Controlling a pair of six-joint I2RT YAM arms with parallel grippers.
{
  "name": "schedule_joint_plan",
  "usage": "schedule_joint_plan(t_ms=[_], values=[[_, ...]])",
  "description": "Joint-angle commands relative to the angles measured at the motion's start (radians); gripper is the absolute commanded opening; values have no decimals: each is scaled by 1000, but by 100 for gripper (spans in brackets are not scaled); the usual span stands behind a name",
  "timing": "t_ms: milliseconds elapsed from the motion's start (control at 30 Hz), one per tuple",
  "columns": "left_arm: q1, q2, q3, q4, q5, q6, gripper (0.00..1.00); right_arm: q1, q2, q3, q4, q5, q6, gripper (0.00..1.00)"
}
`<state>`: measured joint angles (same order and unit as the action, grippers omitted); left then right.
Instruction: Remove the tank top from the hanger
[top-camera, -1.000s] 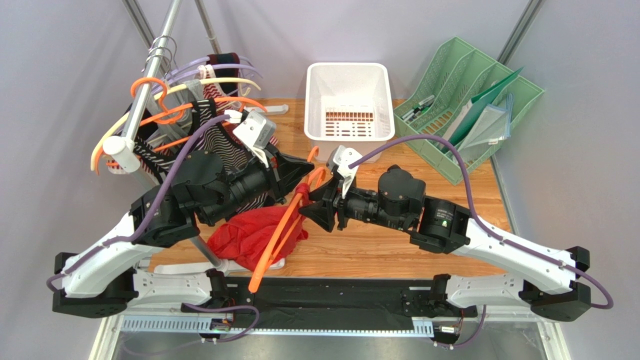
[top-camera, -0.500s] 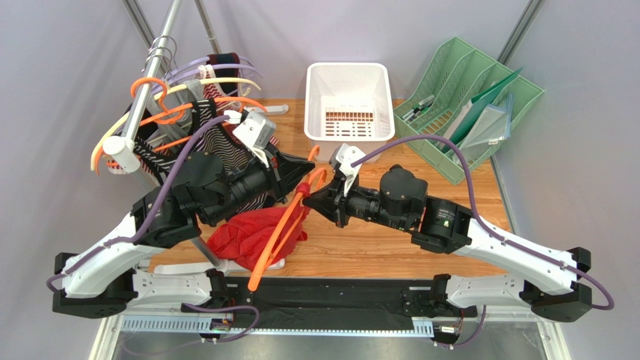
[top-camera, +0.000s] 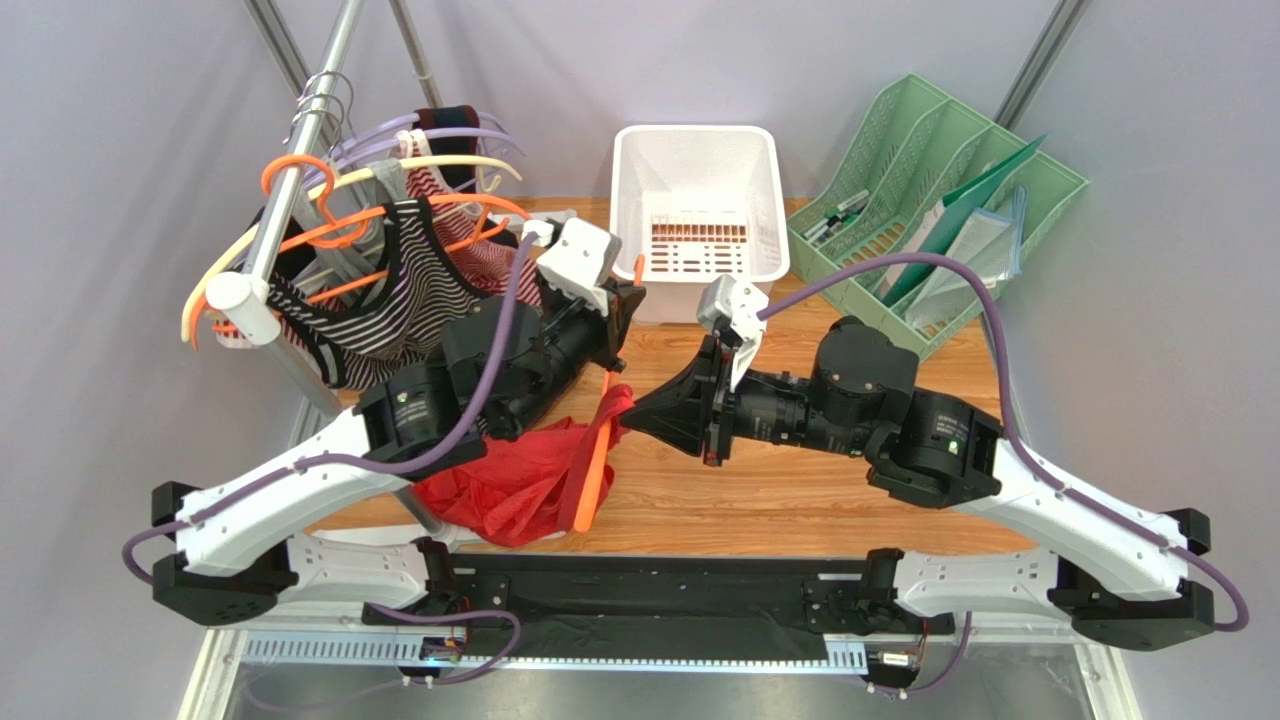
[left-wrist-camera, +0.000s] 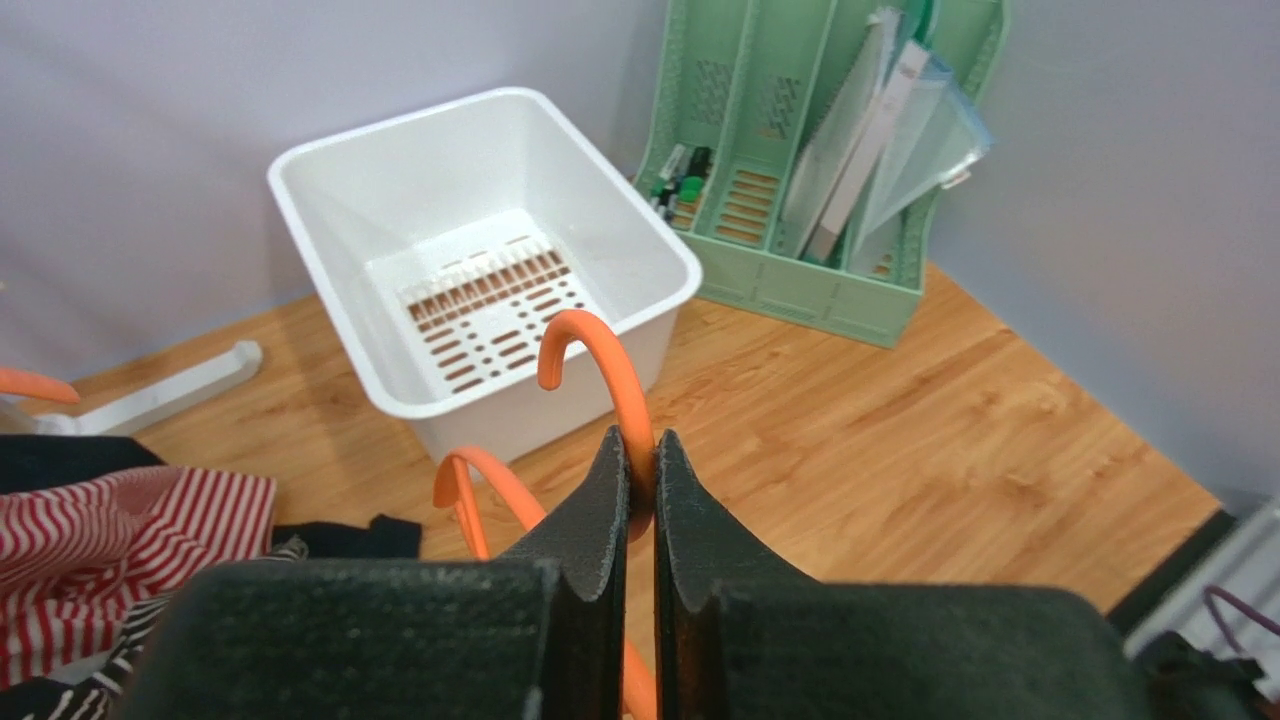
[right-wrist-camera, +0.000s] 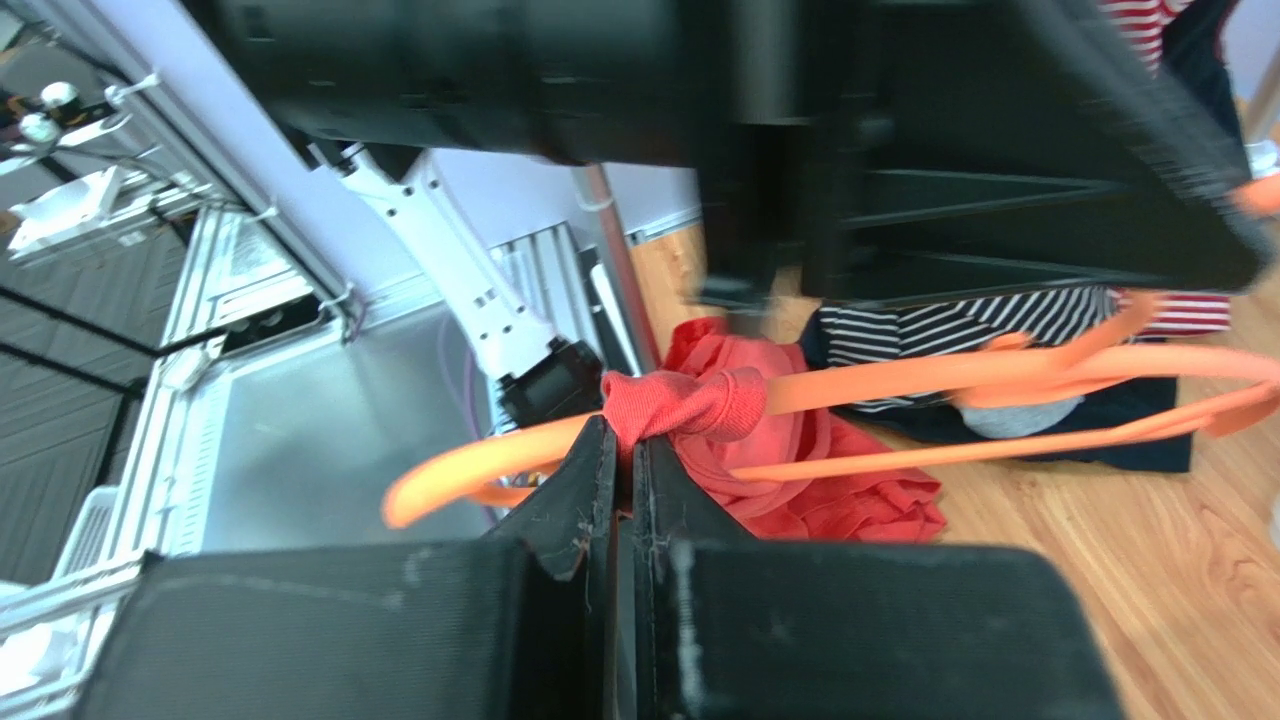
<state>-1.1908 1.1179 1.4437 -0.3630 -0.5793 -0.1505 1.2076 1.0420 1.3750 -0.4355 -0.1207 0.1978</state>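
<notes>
The orange hanger (top-camera: 600, 455) hangs steeply over the table, its hook (left-wrist-camera: 594, 338) upward near the white basket. My left gripper (top-camera: 627, 296) is shut on the hanger's neck (left-wrist-camera: 642, 450) just below the hook. The red tank top (top-camera: 508, 483) droops from the hanger in a bunch onto the table's front left. One red strap (right-wrist-camera: 679, 402) is still wrapped around the hanger arm (right-wrist-camera: 932, 375). My right gripper (top-camera: 634, 419) is shut on that strap right at the arm, its fingertips (right-wrist-camera: 601, 450) pinching the fabric.
A clothes rack (top-camera: 286, 195) with orange, yellow and lilac hangers and striped garments (top-camera: 376, 293) stands at the back left. The white basket (top-camera: 699, 150) sits at the back centre and a green file rack (top-camera: 947, 195) at the back right. Bare wood (left-wrist-camera: 932, 435) lies before them.
My right gripper has closed on the red strap and its arm shifted right. My left gripper moved the hanger down and back towards the basket, swinging it steeper.
</notes>
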Motion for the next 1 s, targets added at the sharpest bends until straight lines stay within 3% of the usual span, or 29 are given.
schedule_joint_plan(t_ms=[0, 267, 600, 767, 900, 967], values=[[46, 71, 56, 105, -80, 89, 0, -3, -25, 48, -43, -109, 23, 0], [109, 223, 237, 96, -192, 178, 0, -3, -46, 10, -108, -148, 25, 0], [114, 267, 371, 92, -272, 292, 0, -5, -143, -120, -77, 18, 34, 0], [114, 197, 449, -112, -144, 192, 0, -69, -108, -83, -134, 231, 37, 0], [114, 122, 475, -258, 33, 59, 0, -178, -70, -30, -138, 236, 32, 0], [114, 64, 448, -287, 96, 32, 0, -254, -54, 37, -144, 166, 32, 0]])
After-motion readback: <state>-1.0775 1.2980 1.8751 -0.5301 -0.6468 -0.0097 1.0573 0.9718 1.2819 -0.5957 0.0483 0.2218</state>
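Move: At the left hand's closed fingers is the orange hanger's hook. The right hand grips the red tank top's strap, looped round the hanger, whose middle is about 3 cm left and 3 cm ahead of it. The top's bunched body lies roughly 13 cm left of both hands and 35 cm below, some 7 cm ahead of the right hand and 5 cm behind the left. The white basket is 27 cm ahead and 10 cm right of the left hand, 35 cm below. Drawing the hanger out of the strap, the left hand drives forward about 8 cm, turning counter-clockwise, then lifts some 8 cm while easing left and partly back. Its fingers keep the hook. The right hand, still pinching the red cloth, first backs off 3 cm while sinking, then swings forward and right, about 6 cm lower, turning clockwise some 25 degrees. ##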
